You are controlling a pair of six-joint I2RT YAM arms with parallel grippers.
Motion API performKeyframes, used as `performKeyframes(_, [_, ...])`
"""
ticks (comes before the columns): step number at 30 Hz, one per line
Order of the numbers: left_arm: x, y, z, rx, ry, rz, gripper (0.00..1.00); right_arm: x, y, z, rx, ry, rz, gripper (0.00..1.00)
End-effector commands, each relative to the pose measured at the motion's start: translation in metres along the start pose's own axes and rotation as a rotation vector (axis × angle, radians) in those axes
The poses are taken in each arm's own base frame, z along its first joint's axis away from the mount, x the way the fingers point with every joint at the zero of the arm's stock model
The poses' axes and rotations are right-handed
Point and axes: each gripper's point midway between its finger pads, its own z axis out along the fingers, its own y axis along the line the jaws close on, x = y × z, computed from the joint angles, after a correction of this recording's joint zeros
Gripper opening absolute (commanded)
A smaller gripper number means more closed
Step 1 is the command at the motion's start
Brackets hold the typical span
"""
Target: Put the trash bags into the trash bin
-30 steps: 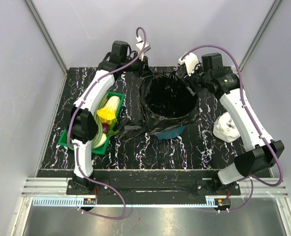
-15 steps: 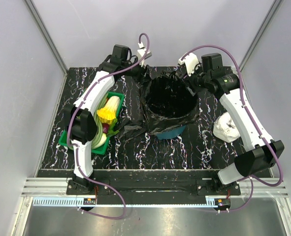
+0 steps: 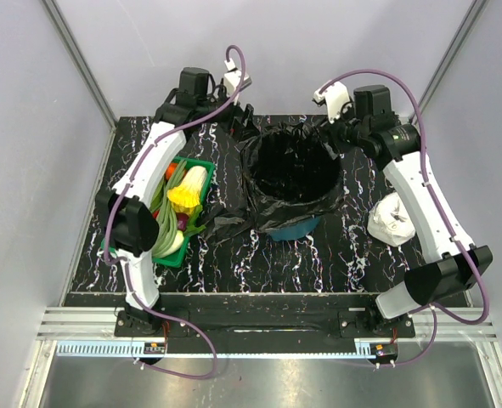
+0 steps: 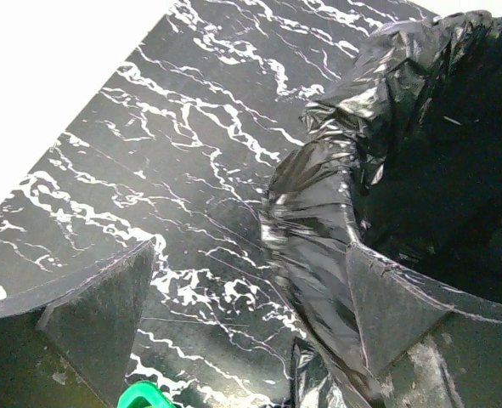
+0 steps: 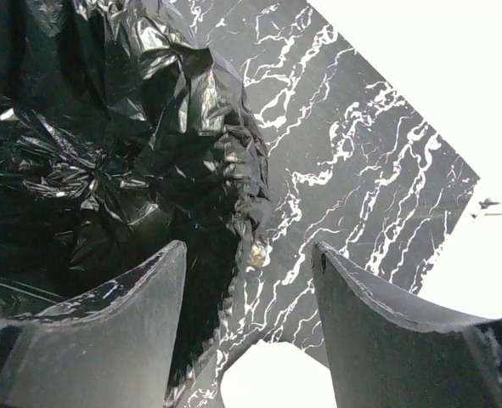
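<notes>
The teal trash bin (image 3: 299, 229) stands mid-table, lined with a glossy black trash bag (image 3: 290, 170) whose film is draped over the rim. More black film (image 3: 225, 224) trails onto the table at the bin's left. My left gripper (image 3: 243, 116) hovers at the bin's back-left rim, open; in the left wrist view the left gripper (image 4: 251, 297) has a fold of the bag (image 4: 318, 212) beside its right finger, not pinched. My right gripper (image 3: 332, 131) is at the back-right rim. Seen from the right wrist, this gripper (image 5: 251, 280) is open, the bag's edge (image 5: 208, 144) lying loose between its fingers.
A shallow green tray (image 3: 203, 163) of vegetables sits left of the bin, under the left arm; its corner (image 4: 144, 397) shows in the left wrist view. A white crumpled thing (image 3: 392, 219) lies on the right. The black marbled table (image 3: 318, 263) ends near both grippers at the back.
My left gripper has opened, let go of the bag's rim and drawn back to the left. The right gripper has pulled slightly up and back.
</notes>
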Motion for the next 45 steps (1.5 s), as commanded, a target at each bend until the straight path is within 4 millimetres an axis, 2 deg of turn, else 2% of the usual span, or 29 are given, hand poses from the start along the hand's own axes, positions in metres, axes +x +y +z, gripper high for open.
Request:
performKeyframes(1, [-0.054,0.018,-0.041,-0.150,-0.126,0.055,0.99,-0.032,-0.023,-0.018,0.077,-0.112,0.056,0.67])
performKeyframes(7, [-0.066,0.041,-0.075,-0.257,-0.190,0.011,0.99,-0.040,-0.050,-0.032,0.180,-0.163,0.145,0.74])
performKeyframes(10, [-0.069,0.049,-0.097,-0.313,-0.215,-0.015,0.99,-0.040,-0.072,-0.039,0.259,-0.186,0.221,0.77])
performKeyframes(12, [-0.069,0.059,-0.114,-0.406,-0.225,-0.032,0.99,-0.038,-0.088,-0.044,0.304,-0.213,0.295,0.84])
performKeyframes(13, [-0.064,0.066,-0.121,-0.457,-0.218,-0.042,0.99,-0.037,-0.096,-0.046,0.323,-0.225,0.330,0.91])
performKeyframes(15, [-0.059,0.076,-0.140,-0.576,-0.218,-0.038,0.99,-0.032,-0.111,-0.048,0.357,-0.241,0.392,0.95])
performKeyframes(16, [-0.055,0.077,-0.149,-0.618,-0.217,-0.032,0.99,-0.028,-0.120,-0.052,0.397,-0.239,0.421,1.00])
performKeyframes(18, [-0.043,0.084,-0.166,-0.714,-0.206,-0.047,0.99,-0.025,-0.133,-0.055,0.454,-0.250,0.464,1.00])
performKeyframes(21, [-0.034,0.081,-0.186,-0.769,-0.207,-0.051,0.99,-0.017,-0.146,-0.057,0.537,-0.241,0.479,1.00])
performKeyframes(28, [-0.011,0.082,-0.206,-0.788,-0.235,-0.110,0.99,-0.003,-0.157,-0.054,0.628,-0.227,0.499,1.00])
performKeyframes(35, [-0.011,0.085,-0.225,-0.875,-0.290,-0.137,0.99,0.002,-0.155,-0.049,0.618,-0.221,0.493,1.00])
performKeyframes(45, [-0.011,0.085,-0.224,-0.869,-0.314,-0.123,0.99,-0.010,-0.152,-0.055,0.585,-0.245,0.467,1.00])
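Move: The black-bag-lined trash bin stands between the empty hands: about 13 cm right and 14 cm back from the left hand, its middle some 15 below, and about 10 cm left and 8 cm back from the right. From the left hand the vegetable crate lies roughly 26 cm left and 13 back, the black scrap 8 left and 15 back. The white roll sits some 23 cm right of the right hand and 8 back, all near table height. With its fingers still wide open, the left hand leaves the bagged rim and swings about 22 cm left, rising some 5 cm on the way, the wrist turning roughly 50 degrees counter-clockwise and tipping up a little, so it ends out beyond the far end of the vegetable crate. The right hand backs off the other side at the same time, going mostly right with a smaller part forward and up, its half-open fingers spreading fully as it turns clockwise to face forward. ##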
